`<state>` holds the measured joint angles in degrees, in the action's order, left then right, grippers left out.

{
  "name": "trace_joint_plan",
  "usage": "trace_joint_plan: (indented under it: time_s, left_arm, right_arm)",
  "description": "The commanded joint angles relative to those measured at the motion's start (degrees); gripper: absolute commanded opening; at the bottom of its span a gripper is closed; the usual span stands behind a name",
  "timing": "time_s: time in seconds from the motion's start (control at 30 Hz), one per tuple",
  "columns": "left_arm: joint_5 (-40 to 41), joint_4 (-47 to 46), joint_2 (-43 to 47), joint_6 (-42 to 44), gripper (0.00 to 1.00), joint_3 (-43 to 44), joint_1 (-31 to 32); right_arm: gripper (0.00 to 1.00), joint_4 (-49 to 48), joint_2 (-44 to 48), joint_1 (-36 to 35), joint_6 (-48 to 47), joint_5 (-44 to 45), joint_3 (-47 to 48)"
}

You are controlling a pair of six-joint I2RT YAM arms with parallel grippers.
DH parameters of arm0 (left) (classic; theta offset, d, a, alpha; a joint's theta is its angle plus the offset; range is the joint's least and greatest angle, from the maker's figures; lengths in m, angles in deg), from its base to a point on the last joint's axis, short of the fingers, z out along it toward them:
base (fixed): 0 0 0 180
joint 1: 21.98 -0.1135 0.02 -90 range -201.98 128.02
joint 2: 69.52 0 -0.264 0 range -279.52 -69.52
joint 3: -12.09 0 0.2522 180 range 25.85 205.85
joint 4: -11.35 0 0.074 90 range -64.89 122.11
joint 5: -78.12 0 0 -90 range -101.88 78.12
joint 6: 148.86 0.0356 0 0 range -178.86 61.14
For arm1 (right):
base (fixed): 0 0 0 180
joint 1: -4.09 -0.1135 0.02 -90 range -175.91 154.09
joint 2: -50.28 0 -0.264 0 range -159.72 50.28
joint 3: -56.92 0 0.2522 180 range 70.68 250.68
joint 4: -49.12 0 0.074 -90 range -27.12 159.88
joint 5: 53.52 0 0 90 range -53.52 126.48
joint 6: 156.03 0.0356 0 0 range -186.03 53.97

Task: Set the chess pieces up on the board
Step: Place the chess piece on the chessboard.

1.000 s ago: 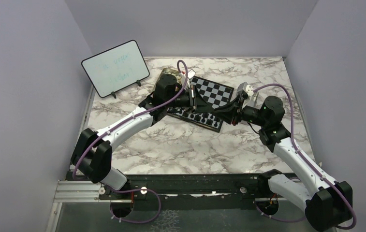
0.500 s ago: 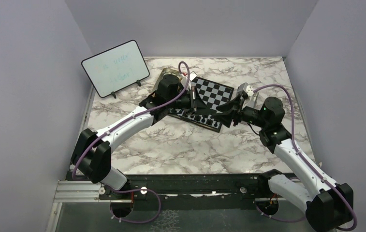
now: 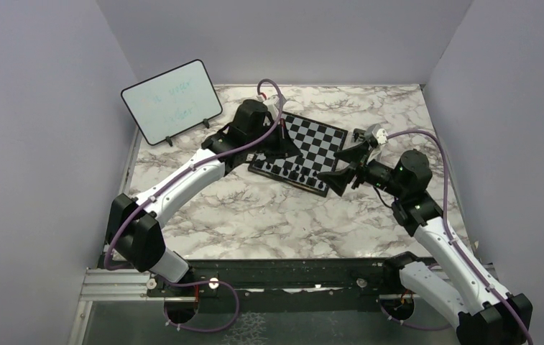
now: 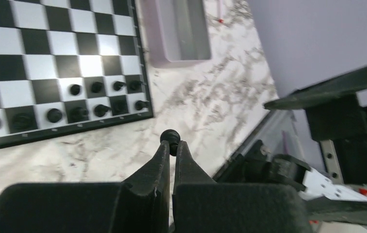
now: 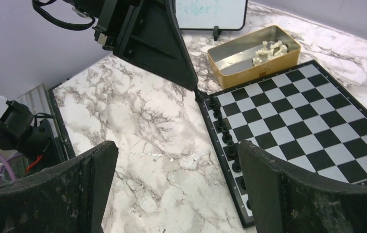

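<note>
The board point(image 3: 319, 141) lies at the back middle of the marble table, with black chess pieces point(image 3: 294, 172) lined along its near edge. They fill the edge row and part of the next in the left wrist view. My left gripper point(image 4: 171, 145) is shut on one small black piece point(image 4: 170, 136) and holds it above the marble just off the board. Over the board's left side hangs that gripper point(image 3: 289, 152). My right gripper point(image 5: 179, 160) stands wide open and holds nothing, by the board's near right corner point(image 3: 342, 159).
A gold tin point(image 5: 254, 53) with cream-white pieces point(image 5: 268, 48) stands beyond the board's far left corner. A white dry-erase board point(image 3: 172, 100) stands at the back left. Walls close in on three sides.
My right gripper has opened wide and drawn back to the right of the board. My left gripper has closed fully on the black piece, and its wrist has shifted toward the back.
</note>
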<state>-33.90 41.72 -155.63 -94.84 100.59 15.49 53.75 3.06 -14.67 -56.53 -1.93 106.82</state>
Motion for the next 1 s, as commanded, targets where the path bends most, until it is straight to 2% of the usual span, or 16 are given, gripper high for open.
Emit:
trace_joint_plan:
  time_s: [0.0,0.27,0.43,0.7,0.97]
  left_arm:
    - [10.9,4.0,-1.7,8.0,0.00,2.8,-2.2]
    - [18.1,5.3,-7.7,12.9,0.00,3.7,-7.1]
    - [19.7,5.3,-13.0,14.9,0.00,5.4,-9.5]
    - [20.6,5.3,-19.7,16.9,0.00,8.0,-10.7]
    - [21.2,5.3,-22.5,18.0,0.00,7.9,-10.8]
  right_arm:
    - [1.00,4.1,0.9,-0.3,0.9,4.9,0.2]
    - [1.00,5.2,0.9,-0.3,0.7,5.8,-0.1]
    - [1.00,5.1,0.9,-0.3,0.7,5.8,-0.3]
    - [1.00,5.7,0.5,-0.3,0.1,6.0,-0.1]
    - [1.00,6.0,0.3,-0.3,0.1,6.2,0.2]
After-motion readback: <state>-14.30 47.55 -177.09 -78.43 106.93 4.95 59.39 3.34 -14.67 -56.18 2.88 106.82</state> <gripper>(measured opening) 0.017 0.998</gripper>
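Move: The free square for the held black pawn, leftmost in the second row, lies about 12 cm ahead of the left gripper, 11 to its left and 20 below. The black corner piece stands one square nearer, about 9 ahead and 12 left; the nearest placed pawn 9 ahead and 1 left; the tray of white pieces 22 ahead and 15 left, all about 19–20 below. From the right gripper the square is some 17 ahead, 19 left, 22 down. Bring the left gripper, still shut on the black pawn, forward and left over the board towards its near left corner, sinking ever more steeply, about 15 cm down and 12 forward in all, easing off at the end. Meanwhile roll the wrist some 35 degrees so the fingers, first aimed off to the right, point mostly down. Let the open, empty right gripper sink about 2 cm. ##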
